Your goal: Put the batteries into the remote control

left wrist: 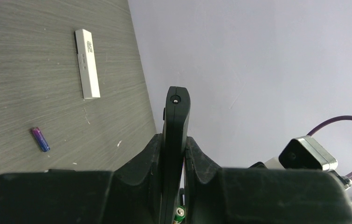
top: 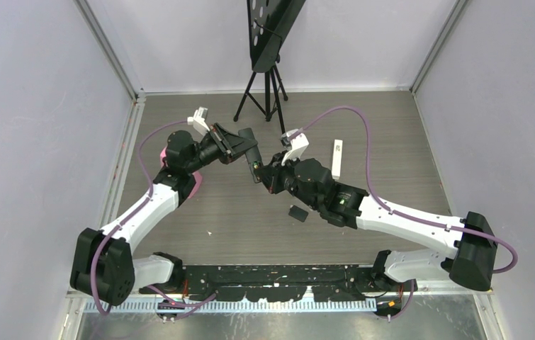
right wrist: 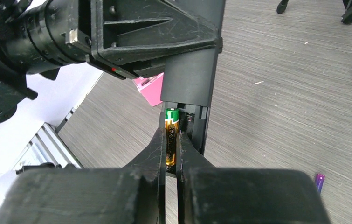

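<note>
My left gripper (left wrist: 174, 140) is shut on a black remote control (left wrist: 176, 112), held edge-on above the table (top: 250, 154). The remote's open battery bay faces my right gripper (right wrist: 171, 140). An orange-yellow battery (right wrist: 170, 122) with a green end lies in the bay's left slot, and the right gripper's narrow jaws are shut on it. The slot beside it shows a bare spring (right wrist: 189, 116). A purple battery (left wrist: 40, 139) lies loose on the table, and it also shows at the edge of the right wrist view (right wrist: 319, 182). From the top, the right gripper (top: 268, 172) meets the remote's lower end.
A white box (top: 337, 159) lies on the table right of the grippers. A small black cover (top: 297, 212) sits under the right arm. A pink object (top: 195, 182) lies beneath the left arm. A tripod (top: 268, 88) stands at the back, with walls on three sides.
</note>
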`<act>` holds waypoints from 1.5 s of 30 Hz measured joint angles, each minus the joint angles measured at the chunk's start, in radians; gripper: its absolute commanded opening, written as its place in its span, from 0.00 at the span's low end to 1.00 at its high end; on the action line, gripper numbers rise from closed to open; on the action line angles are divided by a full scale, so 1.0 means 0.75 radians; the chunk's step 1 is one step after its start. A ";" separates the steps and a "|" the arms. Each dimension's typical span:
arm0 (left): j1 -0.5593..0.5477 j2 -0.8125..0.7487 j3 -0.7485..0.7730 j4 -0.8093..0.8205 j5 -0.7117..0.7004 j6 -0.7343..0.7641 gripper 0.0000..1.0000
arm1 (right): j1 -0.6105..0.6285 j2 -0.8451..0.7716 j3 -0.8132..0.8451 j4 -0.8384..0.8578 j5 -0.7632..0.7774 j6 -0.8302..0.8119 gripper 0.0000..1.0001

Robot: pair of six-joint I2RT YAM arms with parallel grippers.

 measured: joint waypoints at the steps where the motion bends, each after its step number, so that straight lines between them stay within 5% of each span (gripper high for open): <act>1: 0.000 0.007 0.000 0.000 0.014 -0.006 0.00 | -0.001 -0.002 0.000 -0.001 -0.016 -0.014 0.08; 45: 0.002 0.016 0.000 0.070 0.036 -0.063 0.00 | 0.026 0.019 0.095 -0.073 0.094 0.028 0.51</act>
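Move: The left hand holds the remote roughly level, about 20 cm above the table. Its open battery bay lies some 7 cm back and 1 cm left of that hand, 1 cm below. For the right hand, whose fingertips are already on the green-ended battery in the bay, the bay is about 1 cm ahead, 1 cm left and 1 cm below. On the table, a purple battery lies 4 cm ahead and 10 cm right, the battery cover 3 cm back and 11 cm right. The right fingertips, still closed on the green-ended battery in the remote's bay, first ease about half a centimetre back with a few degrees of roll, then spread steadily from nearly shut to about half open, letting go of it, while the hand drifts a little forward and rises some 2 cm. The left hand keeps its grip on the remote's other end and holds it almost still under the opening fingers, lifting only about 1 cm late on. ##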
